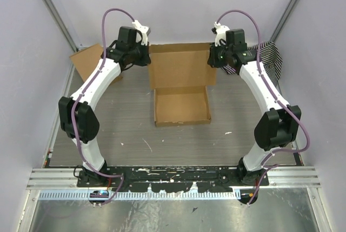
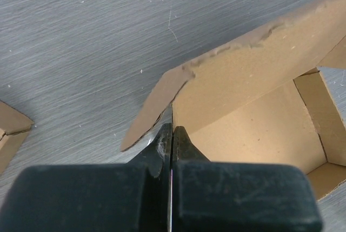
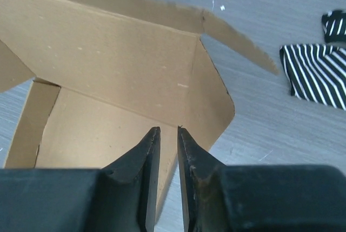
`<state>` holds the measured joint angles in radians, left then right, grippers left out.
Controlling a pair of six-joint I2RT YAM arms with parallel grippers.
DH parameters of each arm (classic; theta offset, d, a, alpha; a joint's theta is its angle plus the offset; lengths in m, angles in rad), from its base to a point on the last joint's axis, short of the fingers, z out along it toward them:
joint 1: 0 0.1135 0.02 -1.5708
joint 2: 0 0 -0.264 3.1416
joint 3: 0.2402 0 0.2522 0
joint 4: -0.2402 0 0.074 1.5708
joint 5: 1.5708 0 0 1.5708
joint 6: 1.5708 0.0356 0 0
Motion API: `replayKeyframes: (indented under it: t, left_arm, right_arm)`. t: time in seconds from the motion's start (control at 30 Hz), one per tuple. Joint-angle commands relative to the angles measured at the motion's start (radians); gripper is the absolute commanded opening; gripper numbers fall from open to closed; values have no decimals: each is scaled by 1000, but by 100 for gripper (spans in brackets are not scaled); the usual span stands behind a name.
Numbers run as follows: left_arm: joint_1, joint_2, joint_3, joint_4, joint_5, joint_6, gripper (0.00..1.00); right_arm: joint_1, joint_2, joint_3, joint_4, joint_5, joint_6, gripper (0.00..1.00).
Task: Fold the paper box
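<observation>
The paper box point(image 1: 182, 106) lies in the middle of the table, its tray open toward me and its lid panel standing up at the far side. My left gripper point(image 1: 139, 54) is at the lid's left edge. In the left wrist view its fingers point(image 2: 172, 134) are pressed together at the crease between the lid point(image 2: 254, 75) and the left side flap. My right gripper point(image 1: 216, 55) is at the lid's right edge. In the right wrist view its fingers point(image 3: 167, 134) stand a narrow gap apart just before the crease of the right side flap point(image 3: 208, 97).
A smaller plain cardboard rectangle point(image 1: 89, 61) lies at the back left, its corner also in the left wrist view point(image 2: 11, 129). A black-and-white striped cloth point(image 1: 273, 56) lies at the back right and shows in the right wrist view point(image 3: 319, 75). Walls close in the table.
</observation>
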<state>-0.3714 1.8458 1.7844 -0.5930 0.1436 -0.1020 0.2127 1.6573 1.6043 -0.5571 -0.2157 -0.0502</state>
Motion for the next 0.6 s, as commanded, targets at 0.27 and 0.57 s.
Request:
replayKeyframes:
  t: [0.27,0.57]
  left_arm:
    - [-5,-149,-128,234,11,86,0]
    - [-4,-154,-143,272,39,87,0]
  right_arm:
    - [-3,-36,57,-53,171,26,48]
    - [-58,8,29,48,83,23,52]
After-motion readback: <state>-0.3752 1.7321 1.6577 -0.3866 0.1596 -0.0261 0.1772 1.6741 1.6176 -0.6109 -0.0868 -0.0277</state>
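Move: The left hand already pinches the raised lid's upper left corner; the lid's middle is about 12 cm to its right, 3 cm back and 7 cm lower. From the right hand, standing free with fingers part open, the lid's right flap is some 5 cm below, 2 cm right and 1 cm ahead. The tray is 16 cm back, 13 cm left and 20 cm below that hand, the striped cloth 18 cm right, 4 cm ahead and 21 cm down. Keeping its pinch on the lid's left corner, the left hand pulls it up about 4 cm, its fingers tilting up some 10 degrees. The right hand, already off the lid, dips about 2.5 cm, then goes right, away from the lid's right flap, some 4 cm in all, rising slightly, opening its fingers wider and turning a little clockwise. ##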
